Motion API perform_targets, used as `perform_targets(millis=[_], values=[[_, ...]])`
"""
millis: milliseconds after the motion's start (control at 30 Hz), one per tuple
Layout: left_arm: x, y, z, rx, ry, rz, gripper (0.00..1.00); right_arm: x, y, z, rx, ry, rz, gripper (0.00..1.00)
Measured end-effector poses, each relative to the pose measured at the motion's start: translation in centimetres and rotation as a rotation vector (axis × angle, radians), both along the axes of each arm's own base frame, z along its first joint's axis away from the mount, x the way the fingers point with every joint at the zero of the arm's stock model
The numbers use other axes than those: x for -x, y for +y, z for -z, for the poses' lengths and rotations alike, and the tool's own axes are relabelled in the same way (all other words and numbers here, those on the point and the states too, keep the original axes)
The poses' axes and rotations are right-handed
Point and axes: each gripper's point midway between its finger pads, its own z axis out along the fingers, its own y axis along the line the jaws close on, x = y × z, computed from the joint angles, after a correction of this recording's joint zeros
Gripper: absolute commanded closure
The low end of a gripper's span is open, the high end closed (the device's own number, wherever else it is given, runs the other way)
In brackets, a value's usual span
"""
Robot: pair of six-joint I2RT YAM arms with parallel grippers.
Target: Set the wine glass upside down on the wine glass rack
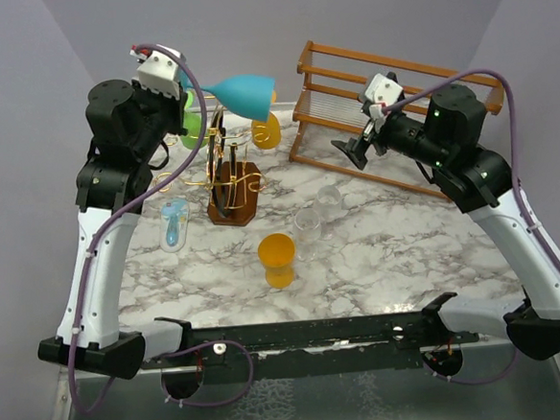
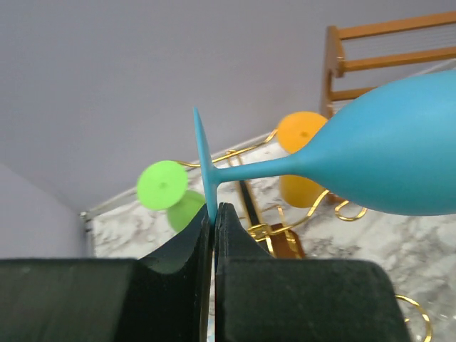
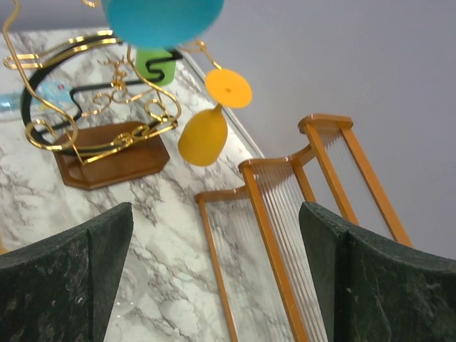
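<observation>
A blue wine glass (image 1: 248, 95) lies sideways in the air above the gold wire wine glass rack (image 1: 227, 166). My left gripper (image 1: 187, 87) is shut on the rim of its foot. In the left wrist view the thin foot (image 2: 203, 167) stands pinched between the black fingertips, with the gripper (image 2: 214, 214) shut on it and the bowl (image 2: 399, 157) reaching right. My right gripper (image 1: 356, 150) hangs open and empty near the wooden slatted rack. In the right wrist view that gripper (image 3: 214, 278) holds nothing, and the blue bowl (image 3: 160, 18) floats over the wire rack (image 3: 107, 114).
A green glass (image 1: 194, 125) and an orange glass (image 1: 267, 131) hang on the wire rack. Another orange glass (image 1: 277, 253) and two clear glasses (image 1: 309, 218) stand on the marble table. A clear case with a small blue spoon-like thing in it lies left of the rack's base. The wooden slatted rack (image 1: 388, 106) fills the back right.
</observation>
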Motion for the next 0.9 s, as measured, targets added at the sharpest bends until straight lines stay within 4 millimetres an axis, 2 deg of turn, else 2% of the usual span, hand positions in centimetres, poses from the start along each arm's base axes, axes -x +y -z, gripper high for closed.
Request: perform_targets(millis=[167, 333, 467, 633, 800, 900], values=[[0.7, 3.8, -2.3, -0.143, -0.094, -0.148, 1.0, -1.2, -0.4, 4.0, 0.092, 0.023, 0.032, 0.0], [0.8, 7.5, -2.9, -0.31, -0.123, -0.308, 1.0, -2.0, -0.7, 8.1, 0.155, 0.064, 0.052, 0.0], [1.1, 10.6, -3.3, -0.445, -0.125, -0.443, 1.0, -1.7, -0.9, 10.7, 0.174, 0.091, 0.056, 0.0], [1.8, 13.8, -3.3, -0.611, -0.123, -0.597, 1.0, -1.1, -1.3, 12.1, 0.168, 0.086, 0.059, 0.0], [2.2, 16.2, -1.8, -0.793, -0.079, -0.702, 1.0, -0.8, -1.4, 12.6, 0.151, 0.077, 0.062, 0.0], [2.1, 17.1, -0.2, -0.895, -0.038, -0.741, 1.0, -0.6, -1.5, 13.3, 0.15, 0.086, 0.062, 0.0]])
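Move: The left hand, gripping the blue wine glass by its foot, has the free left loop on the rack's middle wire about 5 cm to its left, 2 cm back and 15 cm below. The hanging green glass is about 5 cm ahead and 20 below, the hanging orange one 4 ahead, 19 right. From the open right hand the nearer clear glass stands roughly 4 cm ahead, 11 left and 33 below, the other clear one 2 back, 17 left. The left hand keeps its pinch on the blue glass's foot and swings about 17 cm to its left, out past the rack's left end, lifting some 3 cm on the way and sinking back to its starting height, while the wrist rolls its left side up about 50 degrees and turns some 45 degrees counter-clockwise to bring the bowl downward. Meanwhile the empty, wide-open right hand sinks about 13 cm towards the nearer clear glass, touching nothing. ##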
